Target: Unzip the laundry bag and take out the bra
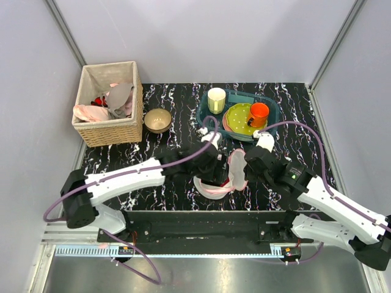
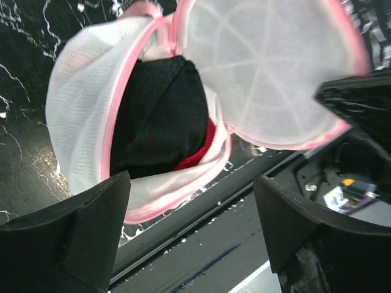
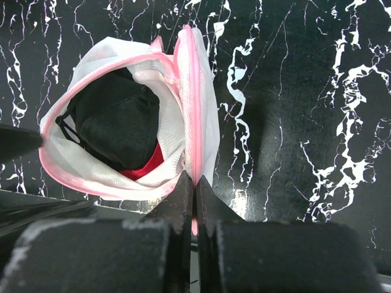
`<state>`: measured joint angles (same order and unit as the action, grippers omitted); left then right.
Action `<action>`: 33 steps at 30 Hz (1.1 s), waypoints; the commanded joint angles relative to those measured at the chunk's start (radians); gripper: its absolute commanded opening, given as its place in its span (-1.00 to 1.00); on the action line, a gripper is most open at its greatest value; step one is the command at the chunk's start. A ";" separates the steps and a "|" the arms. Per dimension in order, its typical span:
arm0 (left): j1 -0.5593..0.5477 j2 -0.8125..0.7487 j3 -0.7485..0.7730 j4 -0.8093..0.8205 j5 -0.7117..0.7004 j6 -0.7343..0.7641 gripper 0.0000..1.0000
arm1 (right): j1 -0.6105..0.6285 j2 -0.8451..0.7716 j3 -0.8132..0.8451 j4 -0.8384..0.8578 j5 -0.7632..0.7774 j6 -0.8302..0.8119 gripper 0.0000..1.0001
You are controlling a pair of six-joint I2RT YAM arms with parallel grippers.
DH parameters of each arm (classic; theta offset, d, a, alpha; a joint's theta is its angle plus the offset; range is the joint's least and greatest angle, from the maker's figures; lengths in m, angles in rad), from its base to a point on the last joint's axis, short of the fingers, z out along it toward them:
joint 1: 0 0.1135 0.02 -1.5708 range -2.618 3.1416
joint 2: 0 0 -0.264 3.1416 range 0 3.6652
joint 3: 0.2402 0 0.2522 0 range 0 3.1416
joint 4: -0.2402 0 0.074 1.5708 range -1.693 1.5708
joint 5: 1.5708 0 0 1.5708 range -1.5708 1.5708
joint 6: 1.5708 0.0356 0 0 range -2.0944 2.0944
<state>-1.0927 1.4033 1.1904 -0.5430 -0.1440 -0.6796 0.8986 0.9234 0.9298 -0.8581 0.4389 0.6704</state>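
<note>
The laundry bag (image 1: 227, 177) lies unzipped near the table's front edge, a white mesh pouch with pink zipper trim. Its lid (image 2: 269, 67) stands up on edge. Inside the open pouch (image 3: 110, 49) lies the bra (image 3: 116, 122), a dark bundle with a red edge and a thin strap. My right gripper (image 3: 195, 180) is shut on the lid's pink trim (image 3: 192, 104) and holds it upright. At the pouch's near rim my left gripper (image 2: 190, 201) hovers open, holding nothing, with the bra (image 2: 159, 116) just beyond its fingers.
A wicker basket (image 1: 113, 131) with pale cloths stands at the back left, a brass bowl (image 1: 157, 119) beside it. A teal tray (image 1: 276, 116) at the back holds a green plate, an orange mug and a cream cup. The table's metal front rail runs just under the bag.
</note>
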 commanded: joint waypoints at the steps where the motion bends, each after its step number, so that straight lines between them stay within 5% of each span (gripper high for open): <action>1: -0.035 0.097 0.028 -0.044 -0.179 -0.066 0.65 | 0.006 -0.026 0.035 0.030 -0.020 0.015 -1.00; 13: -0.033 0.213 0.106 -0.029 -0.230 -0.074 0.46 | 0.006 -0.031 0.040 0.025 -0.037 0.021 -1.00; 22: -0.026 0.325 0.126 0.029 -0.200 -0.068 0.50 | 0.005 -0.057 0.024 0.022 -0.052 0.027 -1.00; 24: -0.026 0.333 0.130 0.038 -0.187 -0.064 0.23 | 0.006 -0.070 0.017 0.016 -0.046 0.028 -1.00; 25: -0.024 0.332 0.133 0.038 -0.186 -0.057 -0.14 | 0.006 -0.075 0.015 0.014 -0.043 0.031 -1.00; 26: -0.026 0.327 0.136 0.031 -0.183 -0.051 -0.74 | 0.006 -0.084 0.009 0.011 -0.042 0.029 -1.00; 27: -0.024 0.318 0.141 0.026 -0.181 -0.043 -0.95 | 0.006 -0.090 0.004 0.014 -0.040 0.032 -1.00; 33: -0.026 0.175 0.153 -0.044 -0.216 0.020 -1.00 | 0.006 -0.104 -0.028 0.028 -0.028 0.040 -1.00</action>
<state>-1.1175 1.7157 1.2930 -0.5610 -0.3393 -0.7078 0.8986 0.8284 0.9165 -0.8604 0.3988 0.6910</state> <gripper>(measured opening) 0.034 0.011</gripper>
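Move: The black bra lies in the open laundry bag some 11 cm below the left hand, about 4 cm ahead and 2 cm to its right. From that hand the raised bag flap is about 10 cm to the right and 5 ahead, and the tray some 31 cm ahead and 13 right. From the right hand, which already holds the flap, the bra is roughly 11 cm left, 2 ahead and 9 below. The left hand sinks about 9 cm, easing forward, and pinches the black bra; the right keeps the flap. ##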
